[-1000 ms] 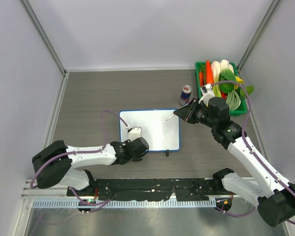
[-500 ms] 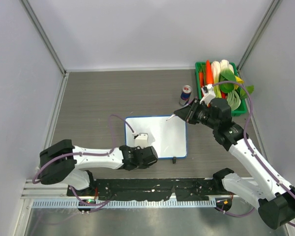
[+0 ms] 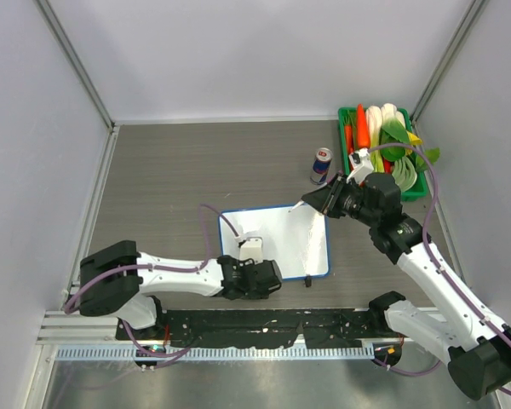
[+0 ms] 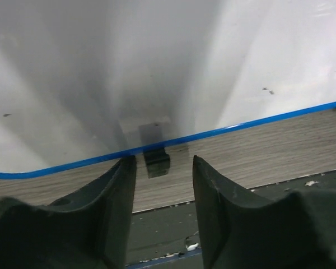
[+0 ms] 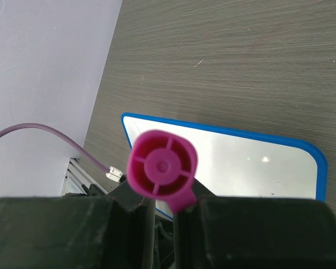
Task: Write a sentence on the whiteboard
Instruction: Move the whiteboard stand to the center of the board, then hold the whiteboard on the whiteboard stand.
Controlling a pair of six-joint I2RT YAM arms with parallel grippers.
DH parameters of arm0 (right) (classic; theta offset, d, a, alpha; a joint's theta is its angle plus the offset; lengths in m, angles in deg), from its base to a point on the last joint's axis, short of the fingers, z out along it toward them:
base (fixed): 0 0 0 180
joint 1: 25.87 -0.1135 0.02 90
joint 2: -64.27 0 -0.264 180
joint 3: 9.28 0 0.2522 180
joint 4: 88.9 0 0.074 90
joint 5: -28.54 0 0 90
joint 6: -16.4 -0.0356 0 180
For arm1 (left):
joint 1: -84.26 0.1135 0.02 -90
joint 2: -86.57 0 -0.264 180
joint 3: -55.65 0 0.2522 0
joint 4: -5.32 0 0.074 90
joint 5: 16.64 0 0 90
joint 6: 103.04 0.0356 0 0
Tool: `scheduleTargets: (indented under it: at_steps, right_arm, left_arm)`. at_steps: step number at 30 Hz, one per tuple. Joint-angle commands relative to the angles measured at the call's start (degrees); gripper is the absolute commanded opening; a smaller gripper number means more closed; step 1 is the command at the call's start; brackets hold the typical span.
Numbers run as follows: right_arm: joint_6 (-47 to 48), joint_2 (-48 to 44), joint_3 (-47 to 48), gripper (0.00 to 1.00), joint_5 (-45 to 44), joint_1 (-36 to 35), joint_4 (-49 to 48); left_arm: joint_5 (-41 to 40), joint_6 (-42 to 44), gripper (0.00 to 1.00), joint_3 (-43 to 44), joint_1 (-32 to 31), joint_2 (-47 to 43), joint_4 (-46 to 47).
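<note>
The whiteboard (image 3: 289, 239) lies flat on the grey table, white with a blue rim. It also shows in the left wrist view (image 4: 157, 56) and the right wrist view (image 5: 241, 162). No sentence shows on it. My left gripper (image 3: 255, 273) points down at the board's near edge, open. Its fingers (image 4: 120, 190) straddle a black clip (image 4: 155, 159) without gripping it. A second clip (image 3: 308, 279) sticks out to the right. My right gripper (image 3: 322, 198) is shut on a marker (image 5: 162, 168) with a magenta end. The marker's tip (image 3: 306, 201) hovers by the board's far right corner.
A green basket (image 3: 352, 115) of vegetables stands at the back right, with a small can (image 3: 322, 164) just left of it. The black base rail (image 3: 264, 328) runs along the near edge, close in front of the board. Walls close in both sides.
The whiteboard has slid right and toward the near edge, turning slightly, together with my left gripper. My right gripper with the marker has stayed almost still.
</note>
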Motion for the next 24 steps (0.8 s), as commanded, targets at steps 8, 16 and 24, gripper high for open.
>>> scheduleTargets:
  at_steps: [8,16,24]
  right_arm:
    - [0.75,-2.29,1.65,0.01,0.77,0.33,-0.28]
    - [0.57,-3.69,-0.10,0.01,1.38,0.33,0.34]
    - [0.13,-6.06,-2.03,0.02,1.12,0.33,0.60]
  left_arm:
    - [-1.05,-3.25,0.81,0.65,-3.16,-9.03,-2.58]
    - [-2.98,-1.41,0.85,0.65,-4.39,-17.82,-7.06]
    - [-8.86,2.81,0.96,5.30,-4.30,-21.87,-12.33]
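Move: The whiteboard's left stand sits right at the left fingertips, about 1 cm ahead and 1 cm below. From that hand the right stand is some 15 cm to the right and 1 cm ahead, and the board's middle about 12 cm ahead and 6 cm right, both just below. From the pen-holding right hand, the left stand lies some 15 cm back, 20 cm left and 23 cm below. Open the left gripper nearly all the way around the left stand and lift it off, up about 9 cm, easing back and slightly right at first, then slightly forward and left near the top. Let the fingertips tip some 10 degrees to the right. Keep the pen gripped in the right hand, easing it back a little at the end. ##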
